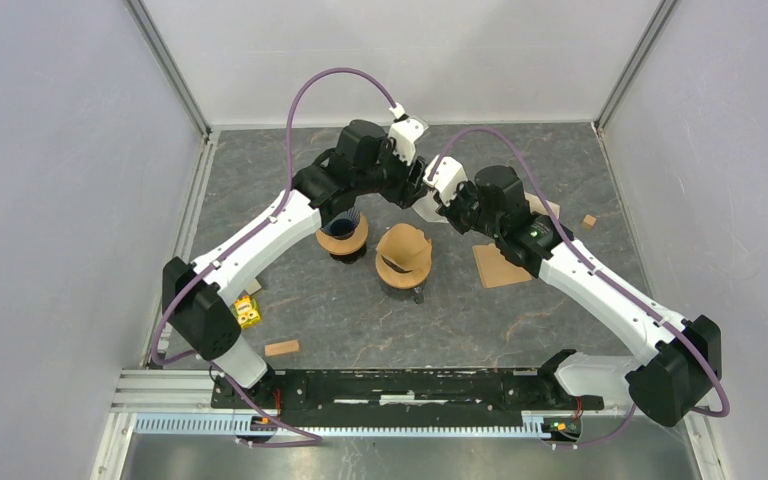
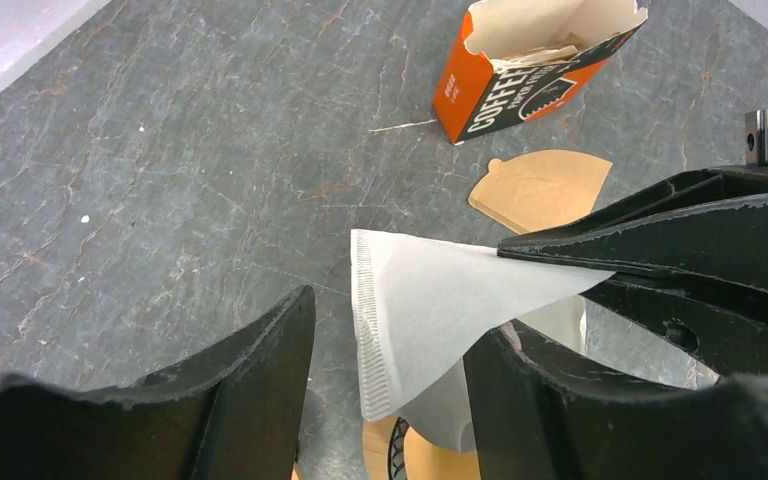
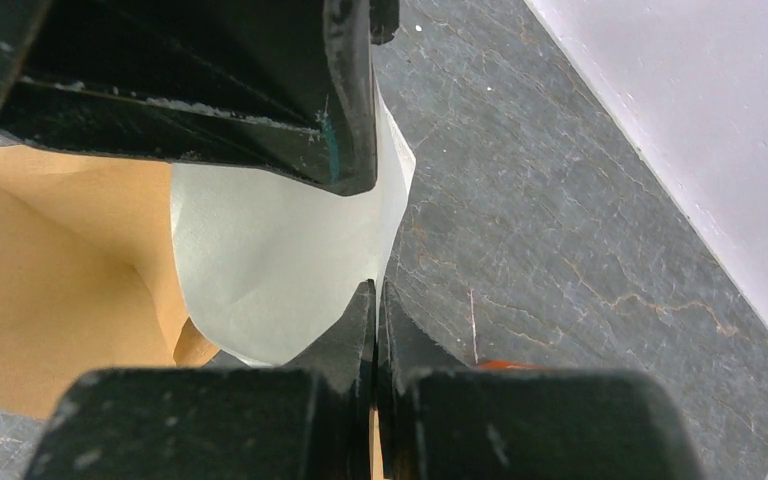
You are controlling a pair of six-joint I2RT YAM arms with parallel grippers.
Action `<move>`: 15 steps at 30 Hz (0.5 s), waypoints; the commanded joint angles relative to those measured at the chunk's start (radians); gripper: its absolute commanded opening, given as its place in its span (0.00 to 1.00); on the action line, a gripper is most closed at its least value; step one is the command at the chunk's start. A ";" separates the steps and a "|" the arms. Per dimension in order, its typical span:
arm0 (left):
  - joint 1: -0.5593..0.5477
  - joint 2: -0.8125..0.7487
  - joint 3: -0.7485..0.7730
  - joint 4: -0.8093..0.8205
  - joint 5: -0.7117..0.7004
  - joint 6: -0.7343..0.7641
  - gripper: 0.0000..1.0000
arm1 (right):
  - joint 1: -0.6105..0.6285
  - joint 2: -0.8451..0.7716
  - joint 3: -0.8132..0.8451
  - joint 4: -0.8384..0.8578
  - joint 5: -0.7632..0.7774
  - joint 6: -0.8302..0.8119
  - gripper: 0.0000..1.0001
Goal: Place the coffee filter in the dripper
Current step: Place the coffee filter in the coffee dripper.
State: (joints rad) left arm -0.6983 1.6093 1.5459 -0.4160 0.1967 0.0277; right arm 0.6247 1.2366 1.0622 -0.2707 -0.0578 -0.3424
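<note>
A white paper coffee filter hangs in the air above the table, pinched at one edge by my right gripper, which is shut on it. My left gripper is open, one finger on each side of the filter's seamed edge, not pressing it. From above, both grippers meet over the back middle of the table, left gripper and right gripper, with the filter between them. The dripper, with a brown paper filter already in it, stands just in front of and below them. Its tan ring shows beneath the white filter.
An orange box of coffee filters lies open at the back right, a brown filter flat beside it. A tan ring on a dark blue cup stands left of the dripper. Small blocks lie near the left arm's base.
</note>
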 commanded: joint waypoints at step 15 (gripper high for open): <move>-0.007 -0.068 -0.003 0.075 0.026 0.033 0.30 | 0.004 -0.015 0.026 0.024 0.013 -0.007 0.00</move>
State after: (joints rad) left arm -0.7013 1.5757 1.5455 -0.3866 0.1913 0.0364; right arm 0.6247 1.2366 1.0622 -0.2707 -0.0505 -0.3454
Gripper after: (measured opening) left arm 0.335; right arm 0.007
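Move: For my left hand, the white coffee filter's middle is roughly 2 cm right, 2 cm back and 5 cm below, with its free crimped edge between the open fingertips. The blue dripper in its wooden collar stands about 16 cm left, 4 cm back and 17 cm down; the dripper already lined with a brown filter is some 3 cm left, 8 cm back and 17 cm down. For my right hand, which holds the white filter, its middle lies about 3 cm left and 2 cm below. I narrow my left fingers by almost half around the free crimped edge of the white filter, not yet shut, while lifting that hand about 2 cm straight up so the tips sit higher on the paper. My right hand stays in place and keeps its pinch on the filter's other side. ##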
